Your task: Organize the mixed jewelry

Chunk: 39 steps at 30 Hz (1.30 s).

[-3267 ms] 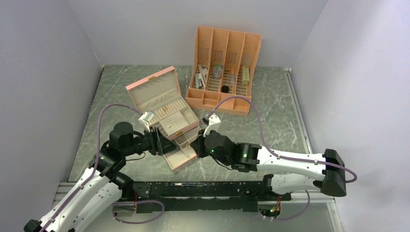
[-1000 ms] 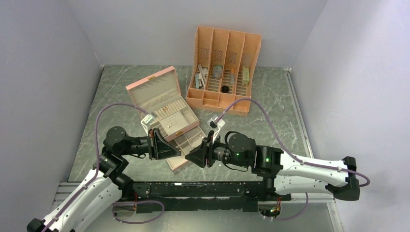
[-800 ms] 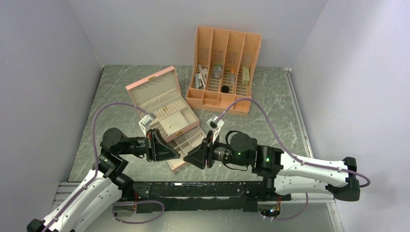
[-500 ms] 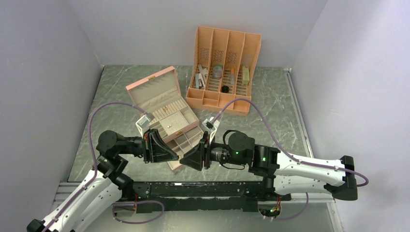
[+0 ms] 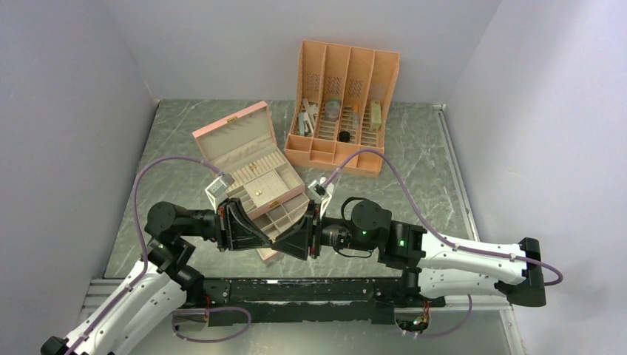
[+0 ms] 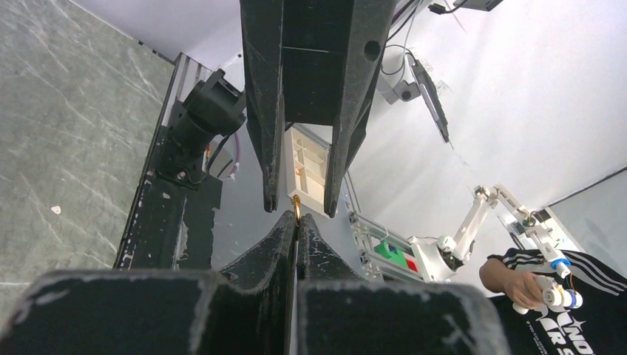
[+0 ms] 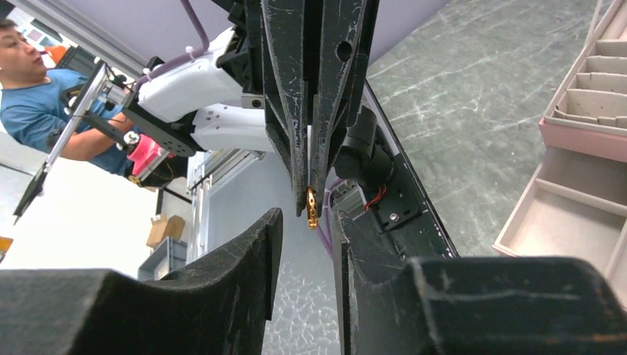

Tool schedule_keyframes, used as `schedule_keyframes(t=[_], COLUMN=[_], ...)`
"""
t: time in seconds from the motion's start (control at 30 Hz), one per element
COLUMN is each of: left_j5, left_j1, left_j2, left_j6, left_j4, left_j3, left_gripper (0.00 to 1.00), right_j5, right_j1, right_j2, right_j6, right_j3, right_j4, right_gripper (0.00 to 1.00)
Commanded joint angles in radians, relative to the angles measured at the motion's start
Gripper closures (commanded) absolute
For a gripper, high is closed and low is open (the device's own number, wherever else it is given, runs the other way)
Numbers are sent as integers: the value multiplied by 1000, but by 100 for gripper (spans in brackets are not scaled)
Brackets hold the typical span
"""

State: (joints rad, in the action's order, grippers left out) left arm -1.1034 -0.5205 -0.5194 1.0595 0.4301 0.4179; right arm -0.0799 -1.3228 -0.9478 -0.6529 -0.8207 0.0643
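Note:
My left gripper [image 5: 270, 238] is shut on a small gold ring [image 6: 296, 208], which sticks out past its fingertips [image 6: 287, 222]. My right gripper [image 5: 285, 242] is open and faces it tip to tip in the air, in front of the pink jewelry box [image 5: 238, 140]. In the right wrist view the ring [image 7: 312, 207] hangs just beyond my open right gripper [image 7: 307, 222], level with the gap. Other gold pieces [image 5: 256, 191] lie in the box's top tray.
The box's lower drawers [image 5: 275, 222] are pulled out under the grippers. An orange slotted organizer [image 5: 347, 66] with grey and black oddments stands at the back. Grey walls close in on the left, the back and the right.
Both grippers rose from the box's drawers and turned to face each other. Over the last second the left arm drew back leftward and the right gripper followed, staying tip to tip.

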Motion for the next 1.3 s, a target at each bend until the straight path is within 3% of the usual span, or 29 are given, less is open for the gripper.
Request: schedule_keyframes(t=[0.0,0.53,0.63,0.73,0.8,0.97,1.1,1.27], left_j5=[-20,-10,-9,-4,11,112,236,421], left_j1=[7,6,7,7,7,7,7,7], left_j2=[14,19,18,18,19,41,55,96], left_j6=[13,22,20,6,-42,-237,-397,-521], left_j4=[57,63,60,40,-16,-317,-575,-781], left_j3=[-3,-5,-4,1,16,105,190,276], left_gripper=[95,95,95,95,89,50,42,32], right_j5=[-20,-27,-29,-21,8,112,244,452], right_j1=[5,7,8,9,8,8,8,10], right_j2=[7,-13,-17,-16,-12,6,-26,-132], right_j6=[-12,-20,-19,-16,-15,5,42,110], right_j3=[9,9,8,9,7,-11,-81,-222], right_j4=[55,59,59,56,40,-22,-130,-266], right_gripper=[67,87,100,100,100,100,100,100])
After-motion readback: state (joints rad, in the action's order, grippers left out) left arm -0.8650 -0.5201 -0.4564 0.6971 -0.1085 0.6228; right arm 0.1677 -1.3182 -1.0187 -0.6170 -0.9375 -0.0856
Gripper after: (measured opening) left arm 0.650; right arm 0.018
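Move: The gold ring, still held in the left fingertips, lies about 1 cm to that hand's right and level with it. For the right hand, whose part-open fingers already straddle the ring, it is about 1 cm left and 1 cm up. From the right hand, the open drawer's middle is some 14 cm ahead, 1 cm to the right and 27 cm down. The box's upper tray is about 25 cm ahead, 3 cm left and 22 cm down. The right fingers pinch the gold ring in mid-air while both hands stay nearly still. Only then do the left fingers open wide and release it. With the ring gripped, the right hand sets off forward about 4 cm towards the drawer, sinking slightly and turning some 10 degrees clockwise; the left goes forward about 3 cm, turning counter-clockwise. ##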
